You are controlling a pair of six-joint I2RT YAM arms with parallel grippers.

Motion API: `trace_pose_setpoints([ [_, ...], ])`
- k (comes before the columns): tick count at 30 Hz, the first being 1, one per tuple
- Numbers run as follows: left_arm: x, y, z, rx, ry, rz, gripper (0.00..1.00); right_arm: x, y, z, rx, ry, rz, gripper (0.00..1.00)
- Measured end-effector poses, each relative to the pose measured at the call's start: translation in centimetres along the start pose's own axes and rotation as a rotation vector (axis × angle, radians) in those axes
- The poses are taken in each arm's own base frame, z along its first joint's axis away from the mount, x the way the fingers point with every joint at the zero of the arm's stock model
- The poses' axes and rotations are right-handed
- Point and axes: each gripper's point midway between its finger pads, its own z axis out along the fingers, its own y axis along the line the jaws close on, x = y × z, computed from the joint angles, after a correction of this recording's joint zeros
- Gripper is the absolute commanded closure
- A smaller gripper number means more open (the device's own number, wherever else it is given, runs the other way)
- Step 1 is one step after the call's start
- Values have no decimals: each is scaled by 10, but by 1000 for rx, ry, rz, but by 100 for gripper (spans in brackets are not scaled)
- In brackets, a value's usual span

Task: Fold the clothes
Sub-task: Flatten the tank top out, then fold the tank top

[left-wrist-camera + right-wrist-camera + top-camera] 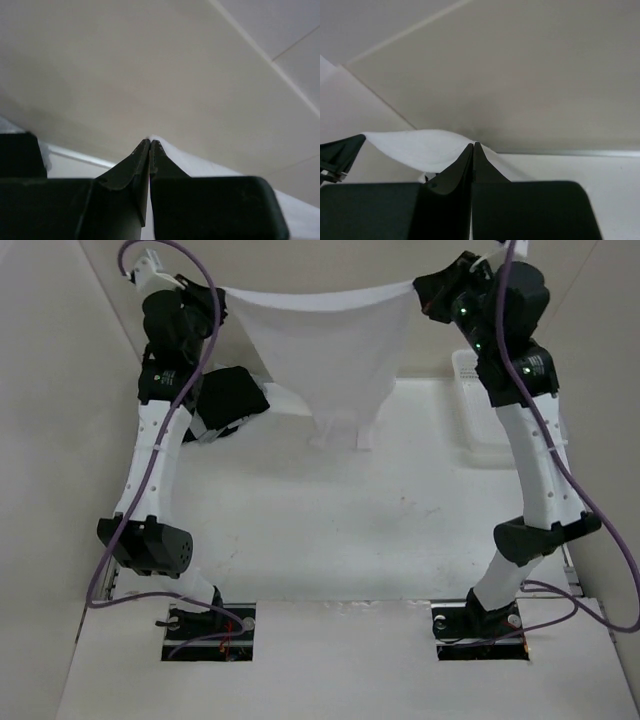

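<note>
The clothes (325, 345), one plain white thin garment, hang in the air at the back of the table, stretched between my two grippers, the lower end touching the table. My left gripper (222, 292) is shut on the garment's top left corner. My right gripper (414, 286) is shut on its top right corner. In the left wrist view the black fingertips (150, 142) pinch white fabric (210, 167) that runs off to the right. In the right wrist view the gripper (473, 145) is shut, and the white fabric (415, 145) sags away to the left.
A black-and-white pile of garments (232, 400) lies at the back left, under my left arm. A white mesh basket (476, 400) stands at the back right, partly hidden by my right arm. Beige walls close off the table's back and both sides.
</note>
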Motion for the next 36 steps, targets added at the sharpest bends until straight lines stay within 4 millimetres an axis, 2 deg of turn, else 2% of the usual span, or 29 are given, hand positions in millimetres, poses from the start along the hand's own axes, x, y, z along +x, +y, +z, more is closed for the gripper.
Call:
trace_pose_setpoints([
  [2,-31,-6,-5,25,-59,0,99,-29,15,-22,-34,-60,6,100],
  [4,-49,-6,-12,33,-92,2,99,-44,22,-43,-49,-91,9,100],
  [6,-52,-6,-20,42,-103,7,99,-42,23,-64,-51,-87,11,100],
  [8,-34,-2,-37,42,-77,9,98,-23,19,-83,-46,-58,13,100],
  [9,-20,2,-48,39,-57,10,98,-9,16,-92,-44,-39,14,100],
  [11,18,15,-73,26,-3,12,98,35,4,-111,-36,29,17,100],
  [13,60,36,-101,2,60,15,98,90,-11,-131,-22,117,21,100],
  [16,133,82,-150,-60,171,31,99,185,-41,-167,13,268,41,100],
  [19,194,133,-205,-141,284,63,100,283,-69,-221,42,430,79,100],
  [21,218,160,-244,-184,330,68,100,334,-81,-261,39,521,121,100],
  [24,229,177,-288,-197,341,36,100,388,-86,-314,7,617,220,100],
  [27,222,173,-317,-165,317,-38,100,421,-78,-358,-43,730,296,100],
  [29,221,171,-330,-155,315,-85,100,431,-68,-380,-64,797,313,100],
  [31,228,174,-337,-173,344,-108,100,436,-60,-395,-74,847,302,100],
  [32,233,177,-340,-190,363,-106,100,436,-56,-400,-73,863,283,100],
  [34,243,182,-338,-230,394,-81,100,432,-50,-398,-52,861,253,100],
  [36,252,187,-329,-274,411,-35,100,420,-49,-377,7,809,238,100],
])
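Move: Both hands hold the tank top's hem high. The bare front table where it comes down lies about 30 cm back of the left hand and 48 below, and some 38 back, 4 left and 52 below the right. The folded stack is about 10 cm ahead of the left hand, 15 left and 46 below; the white basket is roughly 11 ahead of the right hand, 33 right and 50 below. After a slight rise, both hands sweep the gripped hem down and back 30–40 cm, fingers tipping downward. ##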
